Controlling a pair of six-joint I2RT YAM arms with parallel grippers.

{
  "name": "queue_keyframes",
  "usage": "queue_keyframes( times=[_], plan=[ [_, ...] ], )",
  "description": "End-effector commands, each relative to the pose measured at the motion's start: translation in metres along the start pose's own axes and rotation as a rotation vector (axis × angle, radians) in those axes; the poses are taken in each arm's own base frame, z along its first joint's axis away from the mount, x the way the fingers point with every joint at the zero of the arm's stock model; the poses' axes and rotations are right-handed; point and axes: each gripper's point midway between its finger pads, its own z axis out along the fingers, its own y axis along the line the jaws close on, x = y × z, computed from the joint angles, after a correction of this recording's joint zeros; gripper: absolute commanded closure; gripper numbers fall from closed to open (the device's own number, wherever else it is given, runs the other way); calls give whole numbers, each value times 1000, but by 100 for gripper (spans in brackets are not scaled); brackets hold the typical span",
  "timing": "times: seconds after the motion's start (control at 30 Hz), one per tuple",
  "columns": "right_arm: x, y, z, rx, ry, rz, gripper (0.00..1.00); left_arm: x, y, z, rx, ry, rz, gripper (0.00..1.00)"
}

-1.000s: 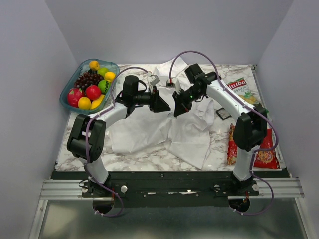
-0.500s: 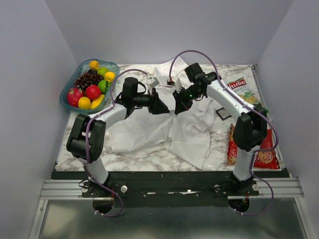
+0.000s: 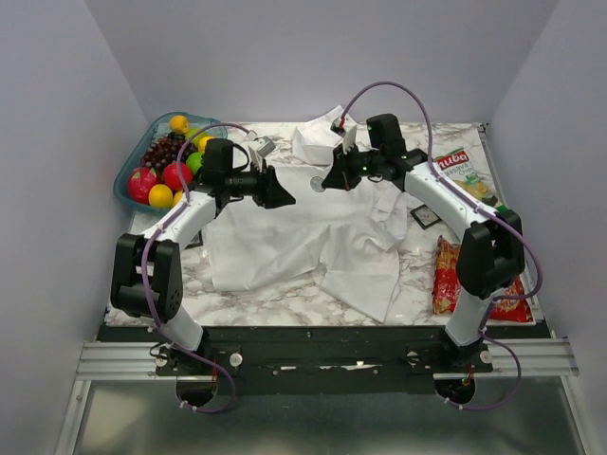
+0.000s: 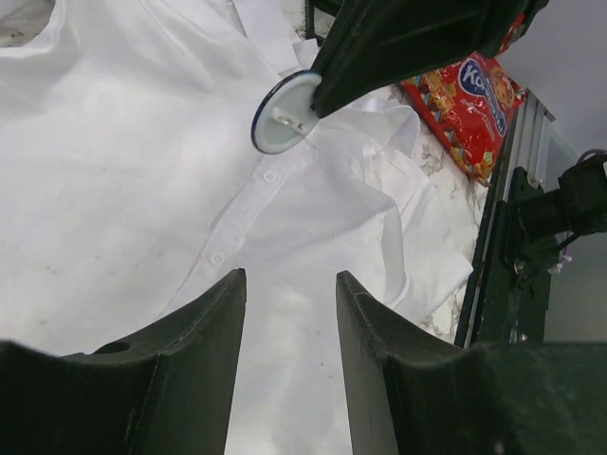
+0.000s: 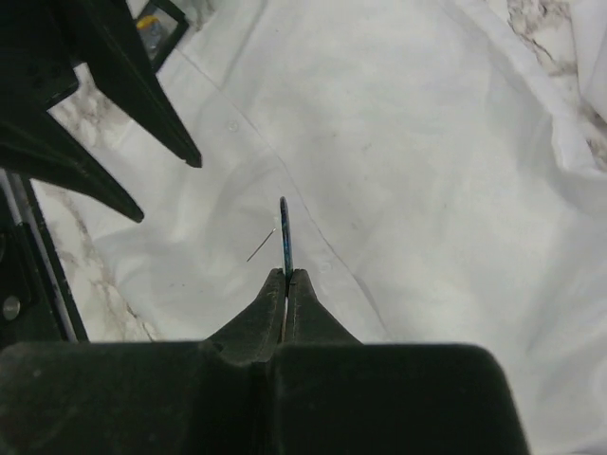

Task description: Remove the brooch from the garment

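The garment (image 3: 285, 242), a wrinkled white shirt, lies spread over the middle of the marble table. My right gripper (image 5: 286, 275) is shut on the brooch (image 5: 284, 232), seen edge-on there with its thin pin sticking out to the left. In the left wrist view the brooch (image 4: 282, 116) shows a pale back with a dark-blue rim. It hangs above the cloth, clear of it, from the right gripper's fingers (image 4: 408, 38). My left gripper (image 4: 290, 276) is open over the garment (image 4: 142, 190), a short way left of the brooch (image 3: 318, 187), with nothing between its fingers.
A teal basket of fruit (image 3: 133, 194) sits at the back left. At the right lie a snack bag (image 3: 455, 163), two red packets (image 3: 444, 277) and a small black square frame (image 3: 427, 217). The left gripper's fingers (image 5: 142, 114) reach into the right wrist view.
Both grippers have moved toward the far side of the table and apart, the left one swinging left. The right gripper has carried the brooch along, still clear of the cloth, and the shirt lies as it did before.
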Motion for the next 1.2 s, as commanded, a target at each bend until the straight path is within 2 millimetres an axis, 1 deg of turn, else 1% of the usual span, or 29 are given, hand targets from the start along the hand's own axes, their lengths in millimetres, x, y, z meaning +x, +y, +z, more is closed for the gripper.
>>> queue_keyframes(
  times=[0.0, 0.03, 0.07, 0.1, 0.13, 0.17, 0.23, 0.3, 0.33, 0.37, 0.47, 0.6, 0.7, 0.87, 1.03, 1.1, 1.17],
  plan=[
    [-33, 27, -40, -208, -63, -173, 99, -13, -11, -7, 24, 27, 85, 48],
    [-27, 31, -43, -233, -38, -180, 99, -16, -12, -7, 27, 25, 89, 48],
    [-28, 30, -45, -235, -39, -195, 99, -24, -12, -7, 34, 14, 104, 48],
    [-31, 32, -47, -238, -44, -218, 99, -28, -16, -6, 55, 9, 108, 48],
    [-31, 32, -48, -241, -37, -233, 99, -32, -19, -5, 69, 5, 102, 48],
    [-32, 32, -48, -254, -41, -282, 99, -39, -20, -4, 84, -2, 112, 47],
    [-35, 33, -48, -278, -36, -328, 99, -44, -28, 0, 121, -1, 111, 46],
    [-38, 37, -49, -306, -36, -340, 99, -49, -31, 5, 141, -1, 123, 45],
    [-37, 37, -48, -319, -25, -328, 99, -48, -36, 10, 159, 8, 124, 44],
    [-38, 40, -49, -334, -26, -329, 99, -51, -40, 13, 168, 7, 137, 45],
    [-36, 44, -51, -353, -22, -318, 99, -52, -48, 24, 182, 17, 155, 45],
    [-35, 46, -54, -353, -21, -317, 100, -50, -47, 35, 166, 18, 158, 45],
    [-35, 46, -55, -348, -22, -321, 99, -54, -49, 39, 180, 1, 149, 46],
    [-35, 47, -55, -349, -23, -318, 100, -58, -48, 43, 182, -7, 138, 47],
    [-35, 48, -55, -350, -23, -311, 100, -59, -42, 48, 173, -13, 121, 48],
    [-35, 47, -55, -347, -23, -311, 100, -60, -43, 50, 183, -18, 100, 48],
    [-34, 46, -54, -345, -20, -307, 100, -66, -46, 51, 212, -39, 108, 48]
  ],
)
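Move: The brooch, already off the garment and still pinched in the right fingertips, sits about 6 cm to the left hand's right and 5 cm ahead, almost level with it. From the right hand, the left hand's half-open fingertips lie some 8 cm left and 4 cm back, at equal height. The garment lies spread out below, its middle roughly 7 cm back, 3 cm right and 15 cm below the left hand. Right hand lifts the brooch about 7 cm, turning counter-clockwise; left rises and moves right towards it, fingers staying open. ##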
